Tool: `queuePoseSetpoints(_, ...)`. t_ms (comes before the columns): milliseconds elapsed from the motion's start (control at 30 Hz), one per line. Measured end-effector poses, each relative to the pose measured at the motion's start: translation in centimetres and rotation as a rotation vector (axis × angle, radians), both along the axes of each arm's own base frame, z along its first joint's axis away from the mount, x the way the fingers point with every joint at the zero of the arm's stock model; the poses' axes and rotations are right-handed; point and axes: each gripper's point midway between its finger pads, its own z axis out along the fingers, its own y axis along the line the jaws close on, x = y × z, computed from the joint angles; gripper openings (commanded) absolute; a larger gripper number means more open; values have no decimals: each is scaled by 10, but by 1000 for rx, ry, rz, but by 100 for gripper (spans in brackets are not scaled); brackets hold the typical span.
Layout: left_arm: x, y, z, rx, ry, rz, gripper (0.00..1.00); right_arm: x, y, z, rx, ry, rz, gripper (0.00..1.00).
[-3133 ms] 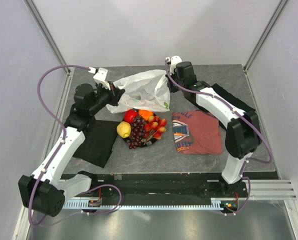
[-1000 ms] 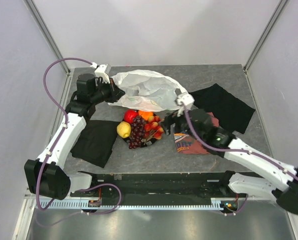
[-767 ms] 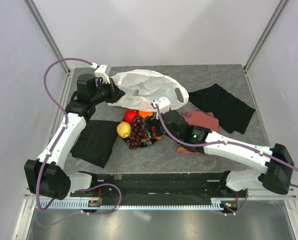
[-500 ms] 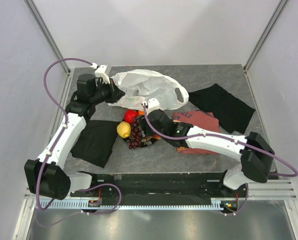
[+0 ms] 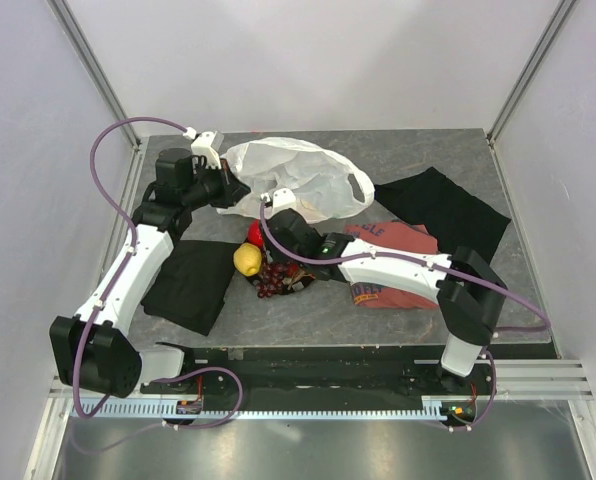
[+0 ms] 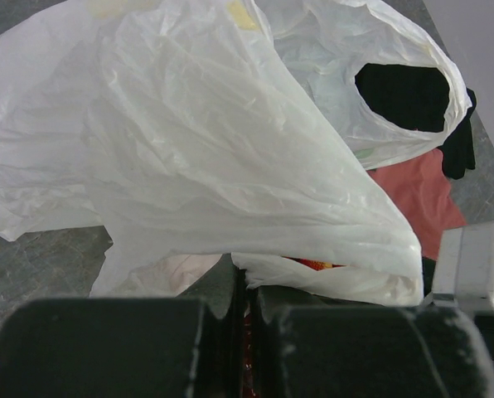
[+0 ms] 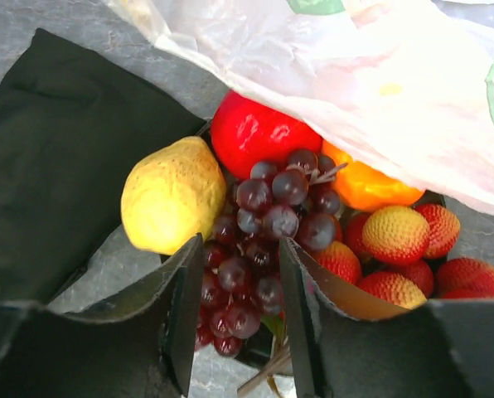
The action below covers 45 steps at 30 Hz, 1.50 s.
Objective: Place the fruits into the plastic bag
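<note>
The plastic bag (image 5: 298, 180) lies at the back of the table, and my left gripper (image 5: 233, 190) is shut on its near left edge (image 6: 230, 124), holding that edge up. The fruits sit just in front of the bag: a yellow lemon (image 7: 172, 195), a red apple (image 7: 259, 133), an orange (image 7: 367, 186), a dark grape bunch (image 7: 272, 207) and several small red-yellow fruits (image 7: 396, 236). My right gripper (image 7: 240, 290) reaches down over the pile (image 5: 271, 278), its two fingers open on either side of the grape bunch. The bag's edge drapes over the apple and orange.
A black cloth (image 5: 193, 285) lies left of the fruits, right beside the lemon. A red printed T-shirt (image 5: 393, 265) lies under my right forearm, and another black cloth (image 5: 443, 210) sits at the back right. The bag's handle loop (image 6: 409, 95) gapes on its right side.
My right arm has swung left from over the T-shirt to the fruit pile, and its jaws have opened around the grape bunch. The left arm has stayed still, holding the bag.
</note>
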Motion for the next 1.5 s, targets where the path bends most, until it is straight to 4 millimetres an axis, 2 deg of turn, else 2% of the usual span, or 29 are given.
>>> queuePoseSetpoints(167,0,0,-1,1,5,0,1,8,3,-7,-37,-3,-24,42)
queuePoseSetpoints(400,-1,0,-2,1,9,-1,1,19,-2,-11,-110,-24,-65,41)
queuePoseSetpoints(600,0,0,-4,2,14,-1,1,18,-10,-18,-156,-18,-69,40)
queuePoseSetpoints(800,-1,0,-5,4,21,-2,1,17,-9,-21,-171,-16,-51,39)
queuePoseSetpoints(1033,-1,0,-6,5,27,-2,2,17,-10,-35,-223,-17,-28,39)
queuePoseSetpoints(1167,0,0,-8,5,32,-2,1,18,-10,-35,-233,-25,-20,39)
queuePoseSetpoints(1233,0,0,-8,6,33,-3,2,19,-10,-35,-241,-29,-17,36)
queuePoseSetpoints(1500,0,0,-8,6,32,-2,1,21,-8,-41,-268,-34,-1,13)
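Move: The grapes lie just under the right hand, roughly 2 cm ahead, 1 cm to its right and 6 cm below. From the grapes, the yellow fruit is about 6 cm to the left, the red fruit some 7 cm farther out and 4 cm left, the orange 10 cm out and 3 cm right, and the lychees 8 cm to the right. From the left hand, the grapes lie some 10 cm back, 5 cm right and 18 cm below. The right fingertips come in among the grapes and draw together on the bunch from half open to nearly shut, most of that at the very end. To get there the hand sinks about 4 cm and edges forward some 2 cm, rolling about 15 degrees so its left side dips. The left hand keeps its shut grip on the white bag, almost still. ##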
